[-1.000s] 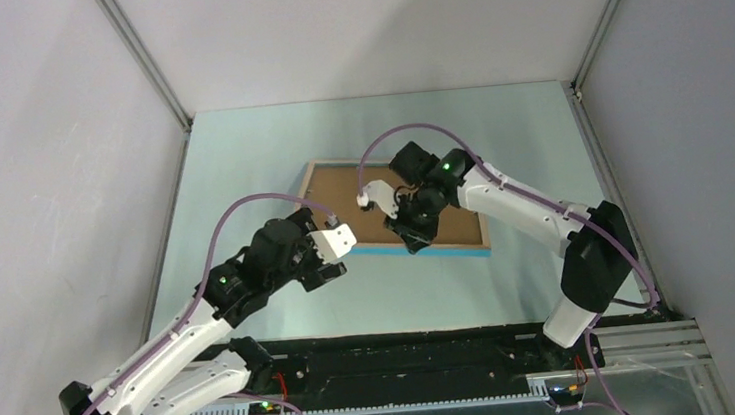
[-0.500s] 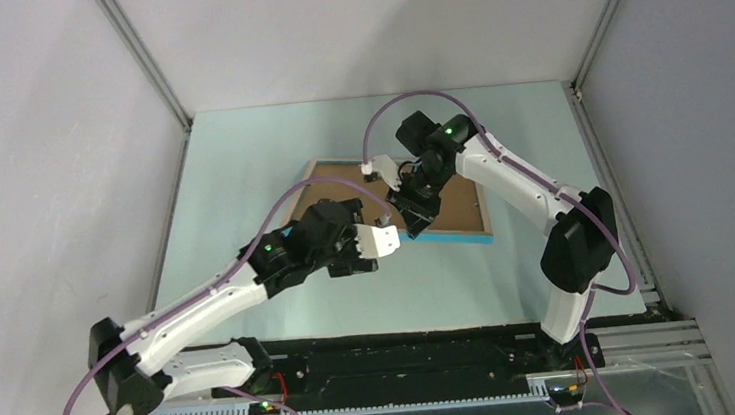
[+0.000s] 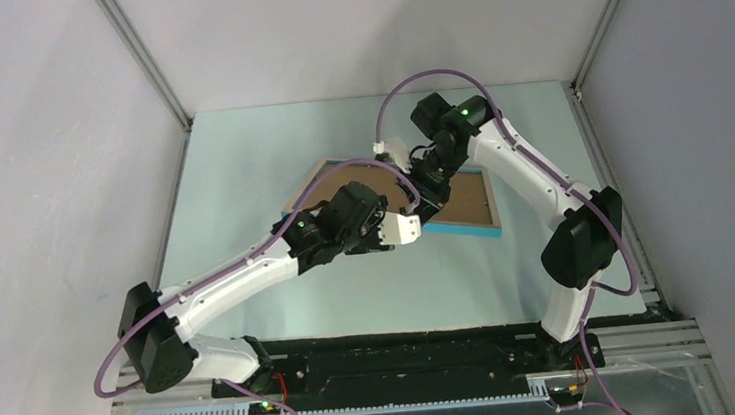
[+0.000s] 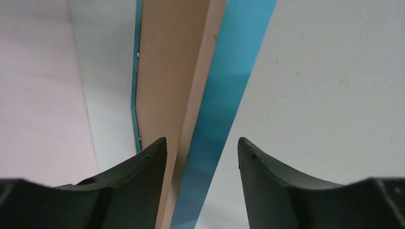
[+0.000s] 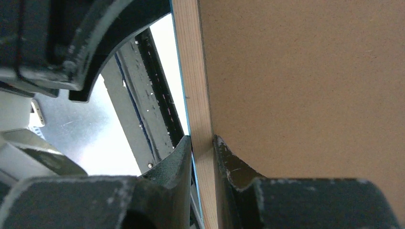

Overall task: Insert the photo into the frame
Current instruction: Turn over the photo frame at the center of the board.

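The frame (image 3: 462, 227) lies near the table's middle, back upward, its blue front showing along the near edge. Its light wood rail (image 5: 193, 71) is pinched between the fingers of my right gripper (image 5: 203, 143), which is shut on it beside the brown backing board (image 5: 310, 86). From above, the right gripper (image 3: 416, 191) sits at the frame's near edge. My left gripper (image 3: 413, 227) is at the frame's near-left corner. Its jaws stand open around the frame's wood-and-blue edge (image 4: 224, 95), with a gap on the right side; left gripper (image 4: 202, 148). The photo is out of view.
The pale table surface (image 3: 240, 168) stretches left of and behind the frame. Grey enclosure walls (image 3: 57, 144) stand close on both sides. The black base rail (image 3: 407, 360) runs along the near edge, and purple cables (image 3: 413, 81) loop above the arms.
My left arm has reached right to the frame's near-left corner and its jaws have narrowed. My right arm has drawn the frame slightly back and right.
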You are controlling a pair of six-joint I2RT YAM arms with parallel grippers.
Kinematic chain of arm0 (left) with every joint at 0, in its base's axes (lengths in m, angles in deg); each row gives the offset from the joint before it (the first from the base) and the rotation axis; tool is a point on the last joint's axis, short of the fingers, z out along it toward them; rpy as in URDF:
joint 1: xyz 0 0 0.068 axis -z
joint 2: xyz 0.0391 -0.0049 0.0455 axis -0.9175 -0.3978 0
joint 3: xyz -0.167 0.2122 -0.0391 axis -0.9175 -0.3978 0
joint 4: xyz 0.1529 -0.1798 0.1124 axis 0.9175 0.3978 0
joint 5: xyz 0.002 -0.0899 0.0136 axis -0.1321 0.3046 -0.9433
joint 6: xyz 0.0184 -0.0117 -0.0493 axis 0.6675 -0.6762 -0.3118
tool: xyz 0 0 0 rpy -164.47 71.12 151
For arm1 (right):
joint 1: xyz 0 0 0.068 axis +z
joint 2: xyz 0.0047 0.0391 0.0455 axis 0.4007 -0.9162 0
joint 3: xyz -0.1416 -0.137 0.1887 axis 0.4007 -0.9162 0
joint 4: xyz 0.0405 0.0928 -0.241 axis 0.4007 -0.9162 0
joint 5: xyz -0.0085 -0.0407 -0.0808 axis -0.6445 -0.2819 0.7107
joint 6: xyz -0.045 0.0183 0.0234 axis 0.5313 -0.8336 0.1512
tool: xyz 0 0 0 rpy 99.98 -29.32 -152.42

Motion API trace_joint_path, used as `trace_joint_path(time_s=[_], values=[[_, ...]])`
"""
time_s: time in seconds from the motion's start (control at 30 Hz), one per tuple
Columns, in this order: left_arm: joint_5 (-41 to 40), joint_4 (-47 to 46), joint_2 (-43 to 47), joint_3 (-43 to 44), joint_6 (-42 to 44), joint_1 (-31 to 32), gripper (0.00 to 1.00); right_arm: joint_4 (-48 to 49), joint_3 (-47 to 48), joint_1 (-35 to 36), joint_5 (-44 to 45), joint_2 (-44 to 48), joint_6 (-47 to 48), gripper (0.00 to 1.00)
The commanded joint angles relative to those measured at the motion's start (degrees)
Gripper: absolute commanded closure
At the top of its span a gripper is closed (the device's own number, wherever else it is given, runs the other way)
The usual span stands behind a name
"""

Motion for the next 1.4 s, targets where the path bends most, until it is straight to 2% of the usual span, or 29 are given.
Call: trace_joint_path(time_s=[0.0,0.23,0.37,0.6,0.67,0.77,0.87,0.93,1.0,1.03,1.07,1.2,1.37], values=[[-0.9,-1.2,-2.0,3.1,1.7,0.4,0.41,-2.6,2.7,-1.2,-3.7,1.3,-0.3,1.00],[0.2,-1.3,-5.8,7.1,1.0,0.4,0.42,-3.0,2.7,-2.1,-5.1,1.7,-0.1,1.00],[0.1,-1.2,-7.4,8.4,1.2,0.5,0.48,-3.3,2.7,-2.4,-5.6,2.0,0.0,1.00],[0.2,-1.2,-8.5,8.7,0.9,0.5,0.69,-3.5,2.8,-3.1,-6.0,2.4,0.0,1.00],[0.1,-1.2,-8.6,8.7,0.9,0.5,0.77,-3.5,2.9,-3.3,-6.0,2.4,0.0,1.00],[-0.1,-1.2,-8.5,8.7,0.9,0.6,0.94,-3.6,2.9,-3.5,-5.8,2.7,-0.3,1.00],[-0.7,-1.1,-8.1,8.7,1.1,0.6,1.00,-3.4,2.7,-3.7,-4.8,3.5,-0.9,1.00],[-1.0,-0.9,-7.8,8.9,1.2,0.8,1.00,-1.8,2.3,-3.8,-3.5,4.4,-1.9,0.90],[-1.1,-0.1,-7.3,9.5,1.2,0.8,1.00,-0.2,1.5,-3.9,-2.1,5.9,-3.4,0.68],[-0.9,0.6,-7.1,10.0,1.0,0.8,1.00,0.4,1.2,-4.0,-1.2,7.1,-3.8,0.63],[-0.8,1.0,-6.7,10.3,0.8,0.9,1.00,1.6,0.6,-4.3,-0.8,7.7,-4.5,0.53],[0.6,3.2,-4.3,11.0,0.2,0.9,1.00,5.7,-1.8,-5.5,2.5,12.2,-6.6,0.37],[1.7,6.8,-1.2,12.8,-0.1,0.8,1.00,10.6,-5.0,-7.4,6.8,19.3,-8.7,0.27]])
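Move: The photo frame's raised near edge is almost between the left hand's open fingers; the stretch it will close on lies about 2 cm ahead, 3 cm to its right and 1 cm lower. The right gripper holds that edge some 7 cm to the left hand's right, level with it ahead. The backing board's middle is roughly 14 cm ahead, 2 cm right and 6 cm below the left hand. The right hand already has the near edge in its fingers. The left hand slides about 3 cm to the right and forward onto the photo frame's raised near edge and closes until the wooden bar and blue side are pinched between its fingers, then eases back about 1 cm up and to the left with that grip kept. The right hand keeps its hold meanwhile, drifting some 1.5 cm to the right, and only once the left grip is firm opens wide, lets go of the edge and lifts clear, up nearly 6 cm and to the right, turning clockwise and tipping its fingers upward by some 15 degrees. ##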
